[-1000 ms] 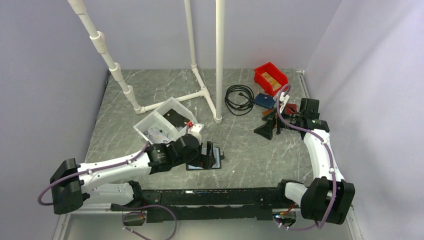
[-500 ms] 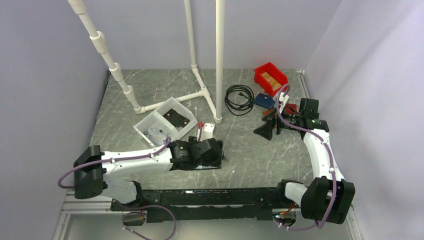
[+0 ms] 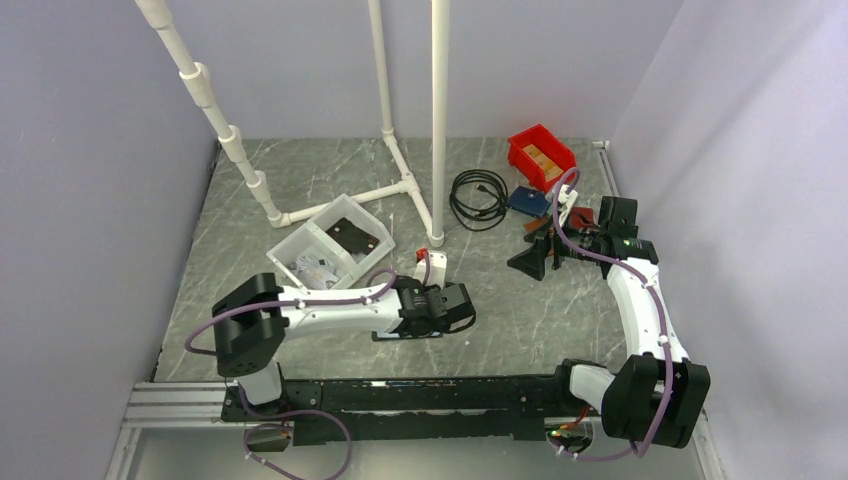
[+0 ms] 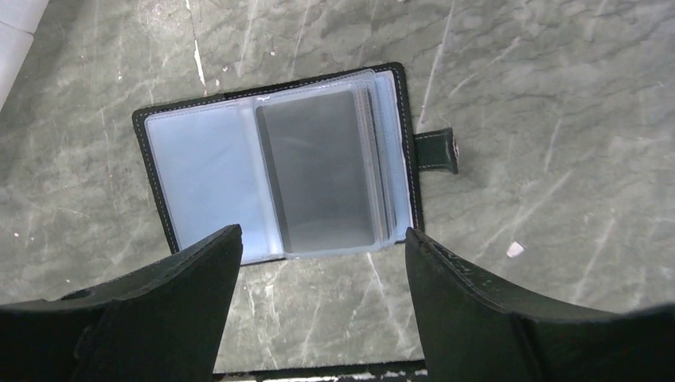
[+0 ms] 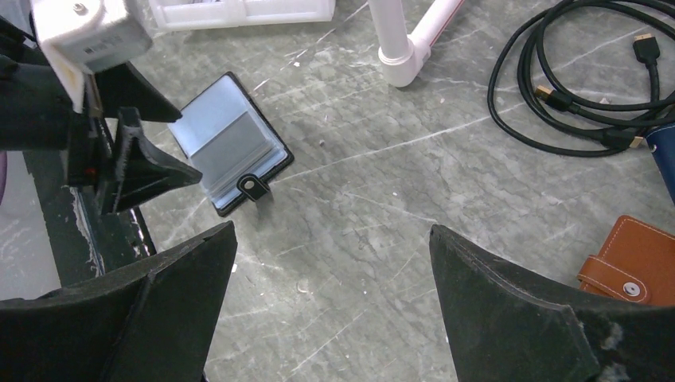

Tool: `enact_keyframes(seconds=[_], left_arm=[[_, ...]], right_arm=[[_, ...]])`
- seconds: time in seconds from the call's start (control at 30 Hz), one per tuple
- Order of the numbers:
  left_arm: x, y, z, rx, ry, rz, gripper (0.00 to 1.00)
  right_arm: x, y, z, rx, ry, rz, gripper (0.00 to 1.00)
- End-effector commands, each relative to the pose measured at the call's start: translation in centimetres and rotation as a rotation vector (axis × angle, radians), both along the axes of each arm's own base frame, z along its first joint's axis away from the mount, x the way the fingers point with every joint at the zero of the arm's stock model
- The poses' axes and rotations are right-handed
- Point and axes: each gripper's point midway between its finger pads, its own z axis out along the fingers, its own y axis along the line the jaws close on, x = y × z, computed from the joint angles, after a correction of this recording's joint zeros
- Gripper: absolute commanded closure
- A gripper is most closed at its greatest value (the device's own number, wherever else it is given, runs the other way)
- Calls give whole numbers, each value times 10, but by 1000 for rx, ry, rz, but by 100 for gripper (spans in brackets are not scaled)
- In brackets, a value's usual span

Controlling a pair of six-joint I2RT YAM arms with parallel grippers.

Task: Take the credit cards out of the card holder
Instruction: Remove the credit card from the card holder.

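Observation:
The black card holder lies open and flat on the table, with a pale blue window on its left panel. A greyish credit card sits in the clear sleeves of its right panel, and a strap tab sticks out to the right. My left gripper hovers at the holder's near edge, open, with nothing between its fingers. In the top view the left gripper covers most of the card holder. The right gripper is open over bare table at the far right, and its view shows the card holder too.
A brown wallet and a coiled black cable lie near the right gripper. A red bin stands at the back right, a white box behind the left arm, and a white pipe frame mid-table.
The left arm has turned its gripper and lowered it over the card holder, and its jaws have narrowed a little. The right arm has not moved.

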Motion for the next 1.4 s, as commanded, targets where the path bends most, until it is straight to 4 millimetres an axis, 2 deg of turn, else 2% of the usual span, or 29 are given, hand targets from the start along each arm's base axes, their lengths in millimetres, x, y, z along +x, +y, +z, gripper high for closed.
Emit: enact_keyframes(seconds=[0.0,0.43,0.73,1.1,1.37], left_arm=[[13,-2,-1,15,-45,69,22],[21,-11,-29,-18,17,65,29],[20,2,-41,20,43,96,31],[20,9,-46,32,55,108,40],[19,10,-50,21,69,102,39]], right_arm=[[2,4,19,10,-80,38,6],[0,11,17,3,-79,67,6],[0,12,14,-2,-68,69,6],[1,13,11,-8,-56,74,6],[2,13,10,-11,-53,76,6]])
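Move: The grey card pocket in the open card holder lies about 3 cm ahead of the left hand and level with it sideways, some 7 cm below. The holder's bare pale page is some 6 cm left of that pocket, level with it fore and aft. The closing strap sits 7 cm to the left hand's right and 4 cm ahead. From the idle right hand, the pocket is roughly 22 cm left, 6 cm back and 18 cm down. Still clear of the card holder, the left hand heads down onto the grey pocket, sinking about 4.5 cm in all and easing some 2 cm forward. It drops quickly at first, slides forward, then settles slowly lower. Meanwhile its fingers draw partly together, staying open on either side of the pocket; no touch can be made out. ##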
